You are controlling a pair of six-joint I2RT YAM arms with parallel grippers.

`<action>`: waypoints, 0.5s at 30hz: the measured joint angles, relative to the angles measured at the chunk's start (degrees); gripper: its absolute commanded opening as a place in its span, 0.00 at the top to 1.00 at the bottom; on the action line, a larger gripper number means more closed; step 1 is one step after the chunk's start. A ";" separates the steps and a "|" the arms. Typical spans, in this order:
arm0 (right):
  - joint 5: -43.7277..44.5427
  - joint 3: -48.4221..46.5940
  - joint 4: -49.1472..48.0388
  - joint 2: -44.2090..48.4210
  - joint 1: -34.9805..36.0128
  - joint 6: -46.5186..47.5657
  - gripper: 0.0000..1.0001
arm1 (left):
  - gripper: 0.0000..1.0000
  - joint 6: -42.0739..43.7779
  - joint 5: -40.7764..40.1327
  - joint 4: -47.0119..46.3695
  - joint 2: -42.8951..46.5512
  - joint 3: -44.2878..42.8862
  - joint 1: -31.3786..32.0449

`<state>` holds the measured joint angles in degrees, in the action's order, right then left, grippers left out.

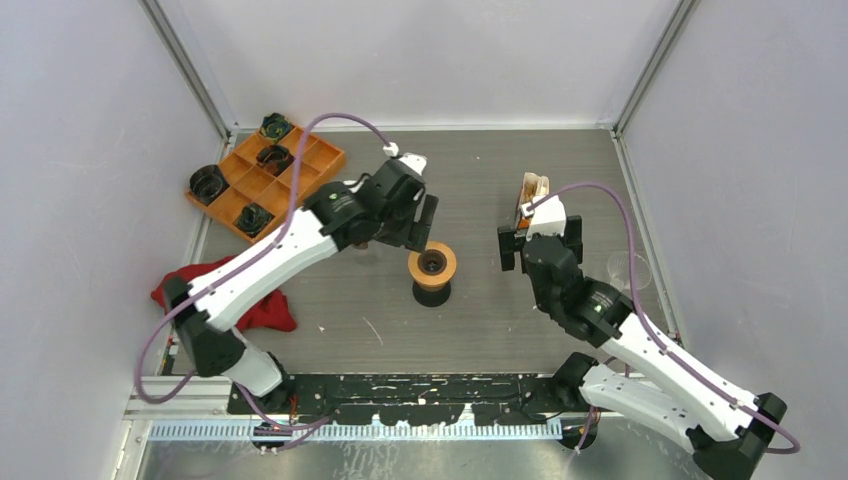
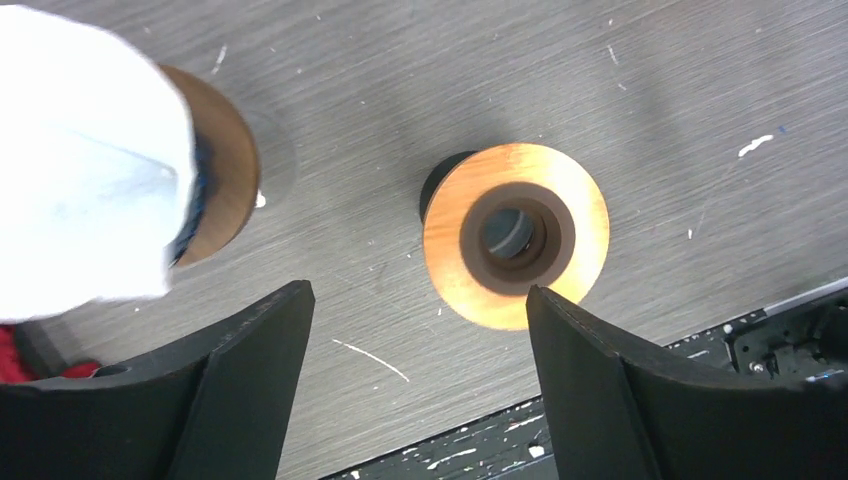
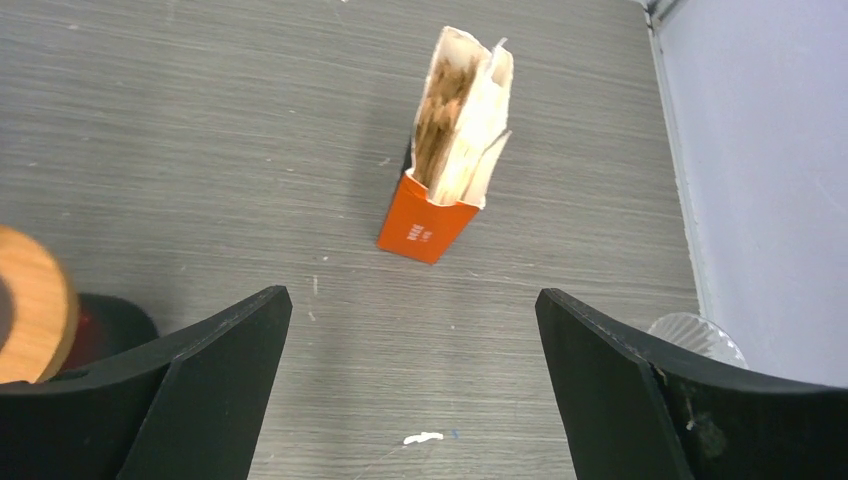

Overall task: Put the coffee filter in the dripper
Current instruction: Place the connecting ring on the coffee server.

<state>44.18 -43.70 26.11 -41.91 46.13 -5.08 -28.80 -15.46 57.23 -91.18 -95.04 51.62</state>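
A white paper coffee filter (image 2: 80,160) sits in a brown-rimmed dripper (image 2: 228,165) at the left edge of the left wrist view; in the top view my left arm hides both. My left gripper (image 2: 418,295) (image 1: 418,228) hangs open above the table, to the right of the filter, with nothing between its fingers. An orange-topped round stand (image 2: 515,235) (image 1: 432,265) with a dark centre hole is just ahead of its right finger. My right gripper (image 3: 412,295) (image 1: 540,245) is wide open and empty, facing an orange box of paper filters (image 3: 450,160) (image 1: 533,195).
An orange tray (image 1: 262,180) with black round parts stands at the back left. A red cloth (image 1: 250,300) lies under my left arm. A clear ribbed glass piece (image 1: 628,270) (image 3: 695,335) stands by the right wall. White scuffs mark the grey table (image 1: 480,330).
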 measured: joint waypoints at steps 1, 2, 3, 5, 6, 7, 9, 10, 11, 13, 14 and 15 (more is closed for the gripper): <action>-0.02 -0.46 0.24 -0.76 -0.94 -0.26 0.00 | 0.15 0.57 -0.33 -0.04 1.88 0.39 -0.17; -0.55 -1.14 0.81 -1.97 -2.54 -0.74 0.00 | 0.14 0.87 -0.61 -0.02 3.58 0.76 -0.28; -1.01 -1.55 1.20 -2.99 -4.00 -1.05 0.00 | 0.10 1.33 -0.92 -0.04 5.09 1.22 -0.46; -2.16 -2.08 2.21 -4.68 -6.93 -1.70 0.00 | 0.04 2.49 -1.73 -0.15 8.72 2.69 -0.87; -2.49 -2.14 2.64 -5.22 -8.02 -2.14 0.00 | 0.01 2.99 -2.21 -0.17 10.23 3.34 -1.16; -2.91 -2.16 3.13 -5.81 -9.31 -2.73 0.00 | 0.01 3.69 -2.86 -0.28 12.09 4.33 -1.55; -3.52 -2.19 4.02 -6.64 -11.30 -3.80 0.00 | 0.01 4.63 -4.20 -0.46 15.28 6.23 -2.34; -3.80 -2.23 4.46 -6.99 -12.24 -4.35 0.00 | 0.01 5.20 -4.79 -0.48 16.76 7.10 -2.67; -4.22 -2.38 5.16 -7.41 -13.60 -4.98 0.00 | 0.01 5.75 -5.60 -1.03 18.53 8.39 -2.99; -4.61 -2.80 6.05 -8.02 -15.65 -6.01 0.00 | 0.01 7.08 -7.50 -2.05 22.47 11.34 -3.43; -4.92 -3.04 6.34 -8.37 -16.94 -6.49 0.00 | 0.01 7.80 -8.48 -2.64 24.44 12.72 -3.63; -5.35 -3.21 6.56 -8.66 -18.34 -6.93 0.00 | 0.01 8.55 -9.75 -3.50 26.47 14.25 -3.82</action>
<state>38.83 -46.92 32.67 -50.57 27.79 -12.01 -20.25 -25.21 53.74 -64.71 -80.79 47.79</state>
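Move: From the left hand, the dripper with the paper filter stands about 11 cm left, 5 cm ahead and 7 cm lower; the connecting ring, already on the server, is some 3 cm right, 3 cm back and 9 cm below. From the right hand, the clear cup lies about 18 cm right, 2 cm ahead and 18 cm down, the orange filter box 10 cm ahead, 1 cm left and 14 cm down. Carry the empty left gripper off the seated connecting ring, about 11 cm left and 7 cm up, until the filter-topped dripper stands nearly straight ahead; spread its fingers fully and swing their tips up towards level. Meanwhile bring the open right gripper about 6 cm right and some 3 cm down, towards the clear cup's side, turning clockwise about 15 degrees and tipping down slightly. ##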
